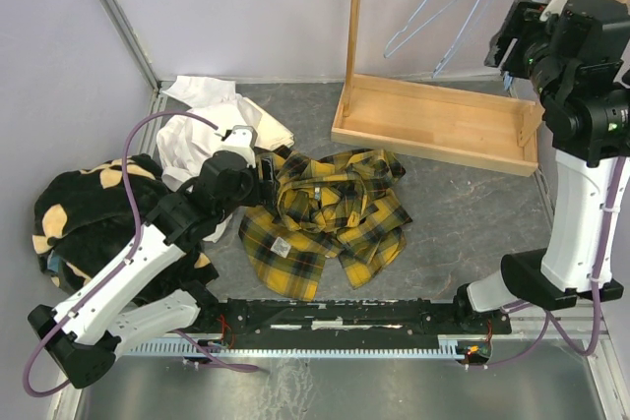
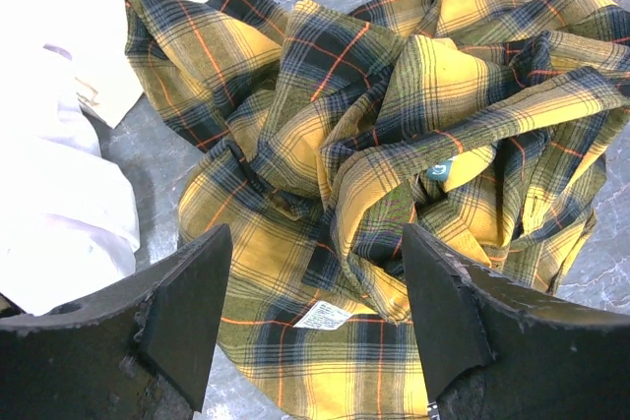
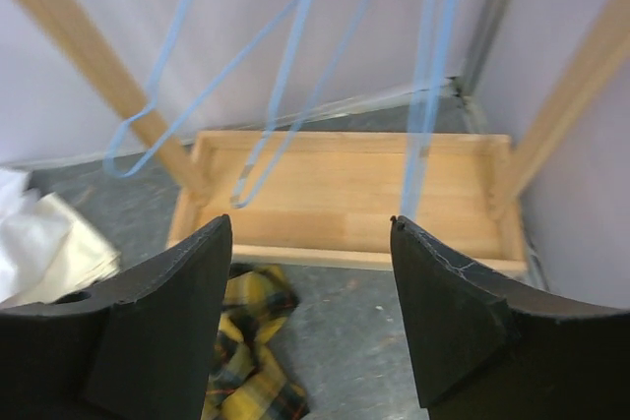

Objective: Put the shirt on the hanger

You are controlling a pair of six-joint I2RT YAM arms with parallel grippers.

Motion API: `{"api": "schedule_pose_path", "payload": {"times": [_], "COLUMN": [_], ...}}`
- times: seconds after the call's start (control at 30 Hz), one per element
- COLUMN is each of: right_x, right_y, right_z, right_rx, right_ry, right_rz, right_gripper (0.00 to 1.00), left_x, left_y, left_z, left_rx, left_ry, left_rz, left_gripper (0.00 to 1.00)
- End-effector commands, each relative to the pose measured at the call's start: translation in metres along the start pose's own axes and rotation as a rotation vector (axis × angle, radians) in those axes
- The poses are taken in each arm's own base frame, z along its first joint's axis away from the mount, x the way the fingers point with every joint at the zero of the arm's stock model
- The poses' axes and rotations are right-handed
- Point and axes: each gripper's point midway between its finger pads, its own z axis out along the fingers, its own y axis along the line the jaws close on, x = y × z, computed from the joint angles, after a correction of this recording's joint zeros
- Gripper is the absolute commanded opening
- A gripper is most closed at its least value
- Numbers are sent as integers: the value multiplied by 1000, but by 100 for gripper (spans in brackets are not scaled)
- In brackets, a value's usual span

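The yellow and black plaid shirt (image 1: 325,223) lies crumpled on the grey table, its white label (image 2: 323,315) facing up. My left gripper (image 1: 268,170) hovers at the shirt's left edge, open and holding nothing; in the left wrist view its jaws (image 2: 315,238) frame the shirt (image 2: 394,125) below. A light-blue wire hanger (image 1: 420,9) hangs from the wooden rack at the back right. My right gripper (image 1: 504,44) is raised near it, open and empty. In the right wrist view (image 3: 310,223) it faces the hanger wires (image 3: 425,95), with a corner of the shirt (image 3: 251,361) below.
A white garment (image 1: 212,120) lies behind the left gripper. A black fleece with tan patches (image 1: 79,213) sits at the far left. The rack's wooden tray (image 1: 433,120) and upright post (image 1: 354,27) stand at the back right. A black rail (image 1: 335,317) runs along the near edge.
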Motion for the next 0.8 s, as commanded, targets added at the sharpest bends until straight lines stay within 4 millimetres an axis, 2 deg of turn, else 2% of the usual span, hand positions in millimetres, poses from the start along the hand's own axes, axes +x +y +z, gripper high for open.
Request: {"api": "schedule_pose_path", "payload": {"times": [0.0, 0.07, 0.2, 0.37, 0.6, 0.77], "right_x": [-7, -5, -11, -27, -33, -27], "right_y": [-48, -60, -68, -71, -78, -83], "right_z": [8, 19, 37, 59, 94, 118], "right_rx": [169, 168, 93, -36, -60, -63], "right_ry": [-12, 6, 2, -27, -51, -37], "right_rz": [-30, -7, 87, 232, 282, 286], "right_gripper": [72, 70, 67, 56, 54, 53], "left_x": [-10, -10, -10, -8, -3, -2], "left_y": [-3, -4, -9, -11, -9, -8], "left_z": [-2, -1, -1, -1, -4, -6], "left_rx": [27, 31, 53, 63, 65, 63], "left_ry": [-37, -32, -23, -18, -17, -17], "left_rz": [25, 27, 26, 19, 10, 7], "left_gripper": [76, 76, 75, 75, 74, 74]}}
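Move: The nearest of the hangers bunched at the right hangs about 18 cm ahead of the right gripper and 8 cm to its right, roughly level with it. Another hanger stands also 18 cm ahead but some 5 cm to the gripper's left. The wooden tray's middle is about 10 cm ahead of the right gripper, straight on, nearly 50 cm below. From the left gripper the bunched hanger is some 25 cm ahead, 42 cm right and 28 cm higher. Swing the right gripper rightward about 10 cm, dipping slightly, then drive it forward about 10 cm towards the bunched hangers. Roll the wrist some 15 degrees so its left side rises, and narrow the fingers from three-quarters to about half open, bringing a hanger into line with the gap without closing on it. ##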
